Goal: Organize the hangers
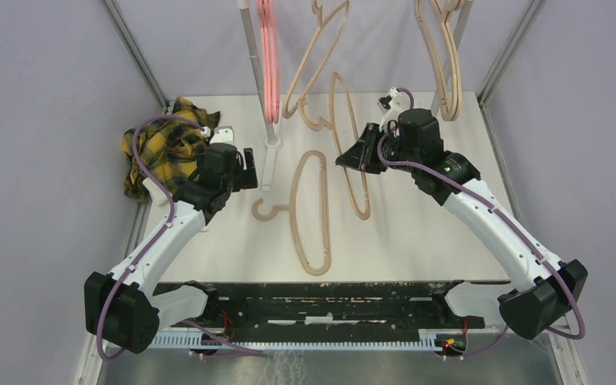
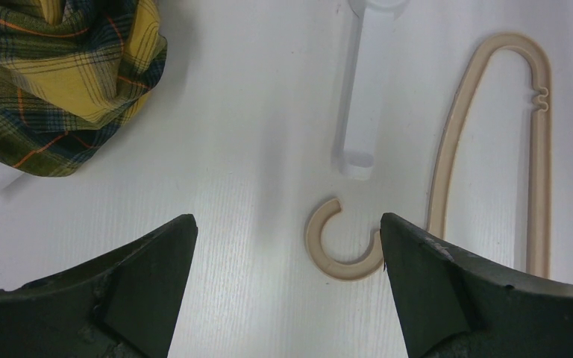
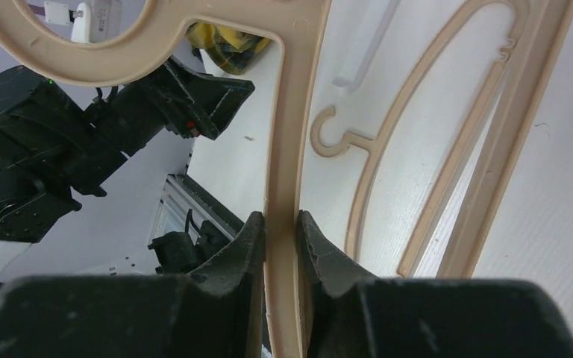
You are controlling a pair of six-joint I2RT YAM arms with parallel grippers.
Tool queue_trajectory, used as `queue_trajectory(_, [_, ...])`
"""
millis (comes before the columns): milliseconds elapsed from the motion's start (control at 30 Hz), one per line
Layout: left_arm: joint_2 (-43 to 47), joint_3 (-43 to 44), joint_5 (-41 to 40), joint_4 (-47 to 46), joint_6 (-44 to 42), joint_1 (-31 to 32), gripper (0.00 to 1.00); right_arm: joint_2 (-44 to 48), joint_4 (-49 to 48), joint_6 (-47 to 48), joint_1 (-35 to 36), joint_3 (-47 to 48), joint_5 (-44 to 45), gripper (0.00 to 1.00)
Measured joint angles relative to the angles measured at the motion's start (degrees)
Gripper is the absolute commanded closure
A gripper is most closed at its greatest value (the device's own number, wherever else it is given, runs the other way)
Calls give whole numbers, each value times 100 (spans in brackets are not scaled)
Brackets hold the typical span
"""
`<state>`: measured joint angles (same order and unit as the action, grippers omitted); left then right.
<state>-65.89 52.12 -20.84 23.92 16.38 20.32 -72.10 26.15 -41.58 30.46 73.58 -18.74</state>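
Observation:
One beige hanger [image 1: 295, 224] lies flat on the white table, its hook [image 2: 343, 253] pointing left. My left gripper [image 1: 245, 167] hovers open just above that hook [image 1: 266, 211], and its fingers [image 2: 287, 221] stand wide apart with nothing between them. My right gripper [image 1: 361, 156] is shut on the bar of a second beige hanger [image 3: 282, 186], which it holds lifted and tilted over the table [image 1: 361, 200]. Pink hangers [image 1: 269, 56] and more beige hangers [image 1: 449, 72] hang on the rack at the back.
A yellow-black plaid cloth [image 1: 164, 148] is bunched at the table's back left corner [image 2: 60, 74]. The rack's white post [image 1: 249, 56] and foot [image 2: 362, 97] stand between the cloth and the lying hanger. Metal frame posts flank the table.

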Motion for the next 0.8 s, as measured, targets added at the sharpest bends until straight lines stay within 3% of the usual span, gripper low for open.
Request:
queue_trajectory(333, [2, 0, 15, 0, 0, 0, 1, 188, -271, -286, -42, 28, -155, 82])
queue_trajectory(800, [4, 0, 24, 0, 0, 0, 1, 632, -938, -590, -98, 555, 1156, 80])
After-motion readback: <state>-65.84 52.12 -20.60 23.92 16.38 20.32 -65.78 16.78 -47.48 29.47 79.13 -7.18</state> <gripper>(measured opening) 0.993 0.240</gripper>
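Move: The right hand holds a tan hanger. The free stretch of rail it is bound for lies some 23 cm ahead, about 2 cm left and roughly 26 cm above it. The hung tan hanger is about 18 cm ahead, 6 left and 15 up; the pink hangers 20 ahead, 16 left and as high. The last table hanger lies about 10 cm left, 1 ahead and 30 below. From the left hand, the rail spot is about 19 cm ahead, 30 right and 39 up. Still pinching the tan hanger by its bar near the neck, the right hand carries it up about 12 cm towards the rail, slowly at first and then faster, easing a few centimetres to the right late on. The wrist tips the fingers upward and swings them clockwise, some 25 degrees of turn in all; the grip stays shut. ##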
